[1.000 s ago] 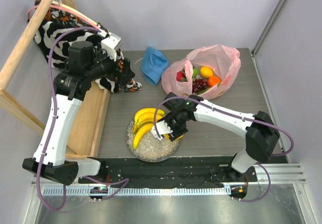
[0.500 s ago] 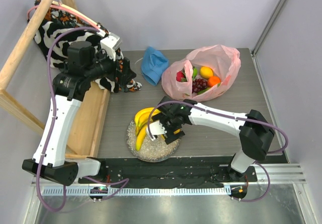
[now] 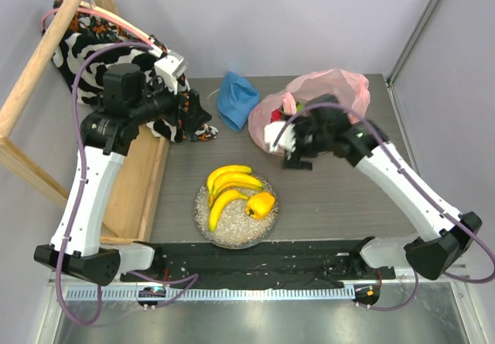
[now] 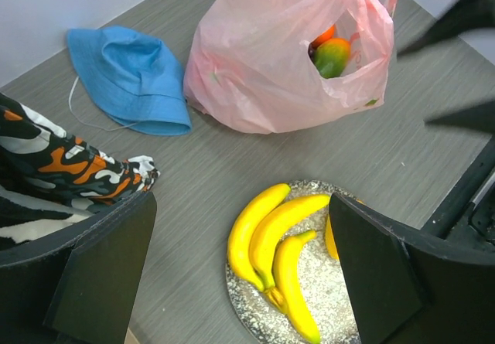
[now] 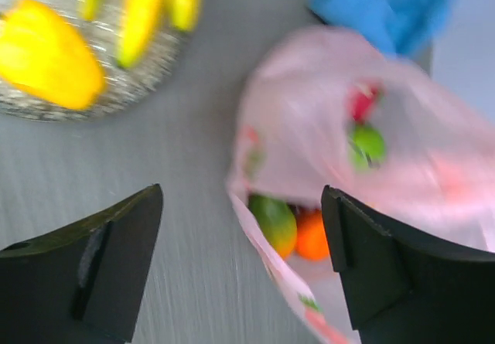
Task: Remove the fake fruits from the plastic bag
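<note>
The pink plastic bag (image 3: 346, 90) lies at the back right, mouth open. In the right wrist view the bag (image 5: 309, 139) holds a mango (image 5: 274, 222), an orange (image 5: 312, 234), a green apple (image 5: 370, 143) and a red dragon fruit (image 5: 362, 103). My right gripper (image 3: 298, 149) hovers open and empty over the bag's near-left edge (image 5: 244, 274). The banana bunch (image 3: 228, 189) and yellow pepper (image 3: 261, 204) lie on the speckled plate (image 3: 207, 222). My left gripper (image 3: 193, 116) is open and empty, high at the left (image 4: 240, 282). Grapes and lemon are hidden.
A blue cloth hat (image 3: 237, 99) lies left of the bag. Black-and-white patterned fabric (image 3: 85, 46) hangs over a wooden frame (image 3: 35, 73) at the left. The left wrist view shows the bag (image 4: 255, 73), the hat (image 4: 128, 77) and the bananas (image 4: 274, 240).
My right gripper let go of the yellow pepper on the plate, then swung back and right to the bag's edge. The left arm has not moved.
</note>
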`<state>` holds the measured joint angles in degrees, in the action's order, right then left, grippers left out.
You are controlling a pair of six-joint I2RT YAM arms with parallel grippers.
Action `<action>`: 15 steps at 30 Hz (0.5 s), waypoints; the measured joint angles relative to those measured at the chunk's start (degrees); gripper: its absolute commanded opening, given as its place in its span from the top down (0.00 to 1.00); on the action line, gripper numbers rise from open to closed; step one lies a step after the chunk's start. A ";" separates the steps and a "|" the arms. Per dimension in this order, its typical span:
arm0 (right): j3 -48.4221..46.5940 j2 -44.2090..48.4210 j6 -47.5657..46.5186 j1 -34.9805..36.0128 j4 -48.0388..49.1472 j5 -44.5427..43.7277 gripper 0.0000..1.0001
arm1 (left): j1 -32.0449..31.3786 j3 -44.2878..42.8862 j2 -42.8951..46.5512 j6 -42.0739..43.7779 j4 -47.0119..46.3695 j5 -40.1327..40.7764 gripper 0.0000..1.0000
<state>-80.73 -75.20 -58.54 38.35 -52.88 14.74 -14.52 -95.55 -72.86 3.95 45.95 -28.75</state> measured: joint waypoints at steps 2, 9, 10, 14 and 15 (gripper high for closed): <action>-2.08 0.26 0.55 -7.23 0.28 1.14 0.25 | 0.00 0.02 -0.15 -0.37 -0.04 -0.66 0.00; -6.51 -11.39 5.42 -21.73 2.82 2.67 0.59 | 0.00 -1.68 -3.67 -1.01 -0.33 -2.36 0.00; -6.60 -13.97 6.56 -22.32 4.15 1.88 0.62 | 0.02 -2.19 -4.46 -1.18 -0.42 -2.45 0.01; -5.25 -21.70 13.11 -21.49 9.16 -1.40 0.65 | 0.02 -3.67 -7.13 -2.03 -0.83 -2.58 0.00; -3.78 -22.23 15.08 -20.37 10.32 -2.21 0.65 | 0.02 -3.69 -7.50 -2.05 -0.94 -2.56 0.00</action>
<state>-84.51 -97.43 -43.46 17.98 -42.57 12.53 -14.50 -99.24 -80.36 1.89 45.01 -31.31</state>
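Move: Inside the plastic bag, the mango lies about 15 cm ahead of the right hand, 11 cm to its right and 20 cm below; from the left hand it is roughly 10 cm ahead, 36 cm to the right and 34 cm down. Also in the bag, the grapes are some 3 cm farther out than the mango and 3 cm left of it, the orange about 4 cm farther out and 3 cm right. The yellow pepper sits on the plate, 5 cm back and 7 cm left of the right hand. Swinging away from the plate, the empty right hand travels some 13 cm forward and 8 cm right, rising slightly before dipping through the bag's mouth towards the mango, to end about 10 cm lower. It turns roughly 30 degrees clockwise, tips farther down, and narrows its wide-open fingers to about a third. The left hand, open and empty, eases about 3 cm forward. ##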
